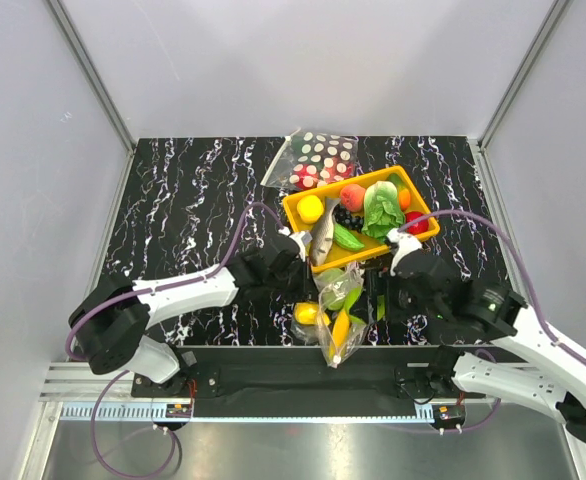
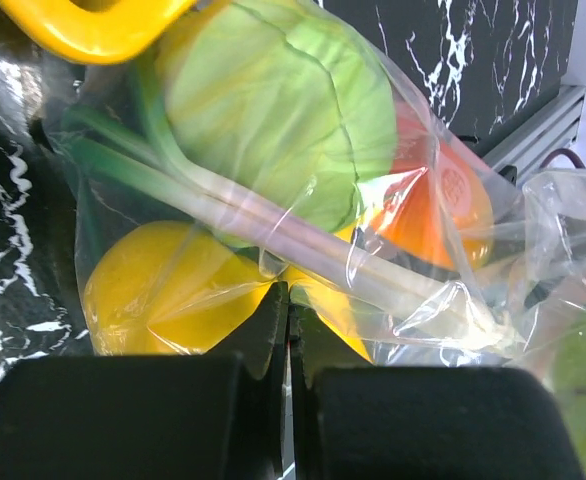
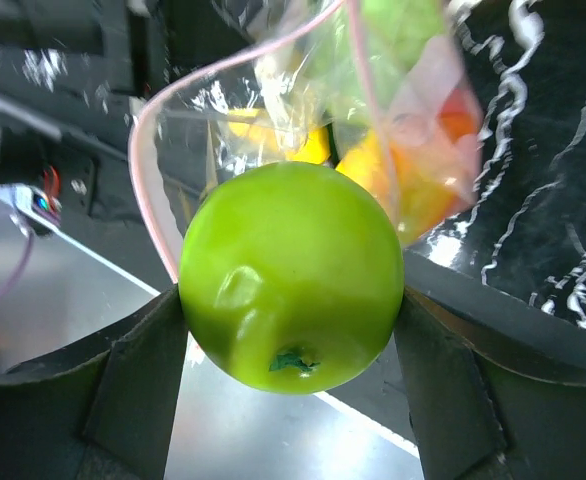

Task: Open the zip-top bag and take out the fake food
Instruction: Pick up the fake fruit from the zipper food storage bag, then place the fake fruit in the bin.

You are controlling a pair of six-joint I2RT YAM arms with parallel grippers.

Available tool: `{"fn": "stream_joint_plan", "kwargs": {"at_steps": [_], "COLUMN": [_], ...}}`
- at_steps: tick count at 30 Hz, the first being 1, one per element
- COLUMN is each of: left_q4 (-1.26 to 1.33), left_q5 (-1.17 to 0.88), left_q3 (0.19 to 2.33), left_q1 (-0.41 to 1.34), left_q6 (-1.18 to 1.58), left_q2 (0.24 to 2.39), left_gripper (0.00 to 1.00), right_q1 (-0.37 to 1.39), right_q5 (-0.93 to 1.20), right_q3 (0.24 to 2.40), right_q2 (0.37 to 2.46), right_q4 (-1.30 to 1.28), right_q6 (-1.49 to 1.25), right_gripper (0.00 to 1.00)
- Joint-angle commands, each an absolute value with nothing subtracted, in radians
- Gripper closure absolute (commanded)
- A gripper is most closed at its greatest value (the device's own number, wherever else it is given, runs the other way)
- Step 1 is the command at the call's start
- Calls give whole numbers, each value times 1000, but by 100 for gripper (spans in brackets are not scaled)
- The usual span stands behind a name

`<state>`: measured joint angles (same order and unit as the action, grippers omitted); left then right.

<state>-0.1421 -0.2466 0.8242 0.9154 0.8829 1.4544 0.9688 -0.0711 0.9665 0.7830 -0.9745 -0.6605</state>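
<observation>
The zip-top bag (image 1: 335, 318) hangs crumpled at the table's near edge, between the two grippers. My left gripper (image 2: 289, 292) is shut on a fold of its clear plastic (image 2: 273, 215). Through the film I see fake food: a green cabbage (image 2: 273, 100), a yellow fruit (image 2: 158, 285), an orange piece (image 2: 443, 205) and a pale green stalk (image 2: 223, 195). My right gripper (image 3: 291, 300) is shut on a glossy green apple (image 3: 291, 275), one finger on each side. The apple sits just outside the bag's open mouth, whose pink zip strip (image 3: 145, 160) curves behind it.
A yellow tray (image 1: 295, 203) behind the bag holds more toy fruit and vegetables, including a lettuce (image 1: 380, 207). A second bag with large polka dots (image 1: 318, 155) lies behind the tray. The metal rail (image 1: 273, 410) runs below the table's near edge.
</observation>
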Motion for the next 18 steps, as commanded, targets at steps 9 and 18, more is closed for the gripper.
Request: {"fn": "stream_joint_plan", "kwargs": {"at_steps": [9, 18], "left_q4": [-167, -175], "left_q5": [-245, -218], "left_q3": [836, 770], "left_q1": [871, 856], "left_q6": [836, 851], "left_q2": [1396, 1310], "left_gripper": [100, 100], "right_q1": [931, 519], "right_q5": [-355, 64], "right_q3": [1261, 1345], "right_q2": [931, 1191], "right_q4": [-988, -694], "right_q6": [-537, -345], "right_gripper": [89, 89]}}
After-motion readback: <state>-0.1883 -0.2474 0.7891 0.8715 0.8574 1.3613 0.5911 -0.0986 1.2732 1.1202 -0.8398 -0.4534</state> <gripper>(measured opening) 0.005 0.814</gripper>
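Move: The right hand, the green apple already gripped, is clear of the table just beside the bag's mouth. The yellow bin it heads for has its middle about 16 cm ahead, 1 cm left and 14 cm below; the lettuce in it lies 18 cm ahead, 4 cm right, and the zip-top bag 4 cm back, 5 cm left, 12 cm below. From the left hand the bin is some 17 cm ahead, 11 cm right and slightly lower. Rising first by about 7 cm, the right hand then swings forward some 14 cm at growing speed, away from the bag and up to the near part of the yellow bin, keeping its grip on the apple while the wrist turns clockwise and tips the fingers up a little. The left hand, still pinching the bag's plastic, draws about 2 cm left and 1 cm up. ##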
